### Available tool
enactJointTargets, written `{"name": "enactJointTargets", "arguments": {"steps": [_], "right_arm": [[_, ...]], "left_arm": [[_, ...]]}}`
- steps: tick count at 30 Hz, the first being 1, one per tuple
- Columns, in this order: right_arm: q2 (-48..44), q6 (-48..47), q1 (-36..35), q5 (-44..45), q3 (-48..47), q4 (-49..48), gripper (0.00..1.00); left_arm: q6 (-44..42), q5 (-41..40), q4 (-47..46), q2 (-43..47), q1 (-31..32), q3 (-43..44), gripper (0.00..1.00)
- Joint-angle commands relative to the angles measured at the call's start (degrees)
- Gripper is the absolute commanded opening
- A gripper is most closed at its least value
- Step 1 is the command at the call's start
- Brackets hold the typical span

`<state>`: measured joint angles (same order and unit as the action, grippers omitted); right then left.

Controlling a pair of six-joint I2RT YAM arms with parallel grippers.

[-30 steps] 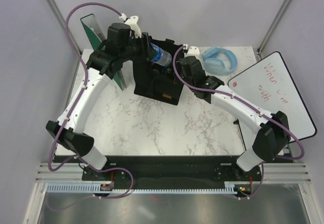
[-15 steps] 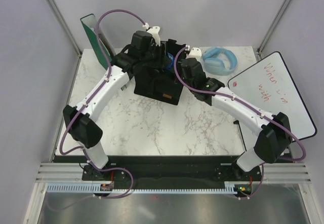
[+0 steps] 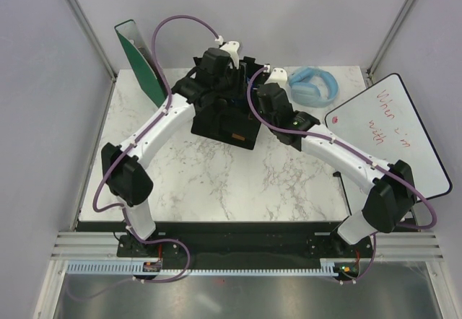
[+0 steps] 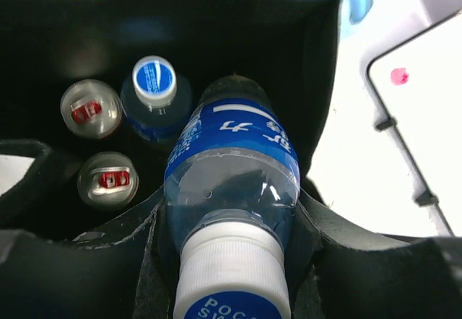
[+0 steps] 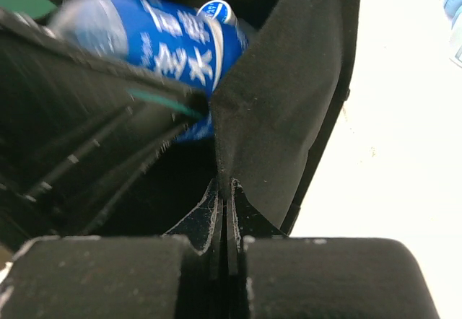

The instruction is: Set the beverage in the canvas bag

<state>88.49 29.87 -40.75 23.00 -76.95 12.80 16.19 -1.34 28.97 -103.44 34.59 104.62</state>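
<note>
The black canvas bag (image 3: 220, 125) stands at the back middle of the table, its tan label (image 3: 237, 138) facing the front. My left gripper (image 4: 231, 261) is shut on the neck of a clear beverage bottle with a blue label (image 4: 232, 162) and holds it bottom-down inside the bag's open top. Inside the bag (image 4: 317, 66) are two silver cans (image 4: 90, 108) and another blue-capped bottle (image 4: 154, 82). My right gripper (image 5: 227, 189) is shut on the bag's right wall (image 5: 289, 95); the held bottle (image 5: 166, 41) shows just behind it.
Light blue headphones (image 3: 314, 84) lie at the back right. A whiteboard with red writing (image 3: 390, 131) leans off the right edge. A green board (image 3: 138, 60) stands at the back left. The left arm (image 3: 155, 128) arches over the table's left half.
My left arm has swung right from the bag's left side to above its opening, and the bottle has gone from lying sideways over the rim to pointing down into the bag. The right arm has not moved.
</note>
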Motion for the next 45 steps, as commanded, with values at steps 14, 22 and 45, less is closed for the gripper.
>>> {"name": "enactJointTargets", "arguments": {"steps": [14,22,45], "right_arm": [[-3.1,0.3,-0.6,-0.4,0.0,-3.4,0.0],[-2.1,0.3,-0.8,0.1,0.5,-5.1,0.0],[-1.9,-1.7,-2.0,1.0,3.5,-10.9,0.0]], "left_arm": [[-6.4,-4.3,5.1,-1.4,0.8,9.6,0.02],[-4.8,-1.7,6.3,-7.4,0.8,12.8,0.02],[-3.4,-8.8,11.5,-17.6,2.0,11.7,0.06]]}}
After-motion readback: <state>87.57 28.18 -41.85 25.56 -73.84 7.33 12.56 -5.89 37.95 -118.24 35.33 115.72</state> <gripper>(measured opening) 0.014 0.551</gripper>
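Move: Inside the canvas bag, the free room for the bottle in the left fingers lies about 3 cm ahead of that hand, 1 cm right and 16 cm below. The blue-capped bottle already in there stands about 2 cm ahead and 3 cm left; the two cans are some 7 cm left, one 3 cm ahead, the other 1 cm back, all deep below. From the right hand, which pinches the bag's right wall, the room is roughly 7 cm ahead, 3 cm left and 13 cm down. Lowering the held Pocari bottle into the canvas bag, the left hand first swings about 3 cm left with a small dip and rise, comes back right, then sinks to end some 8 cm lower and 3 cm farther forward. Its left side rolls up and it tips slightly down; the fingers keep their grip. The right hand stays put, still pinching the bag's right wall. ##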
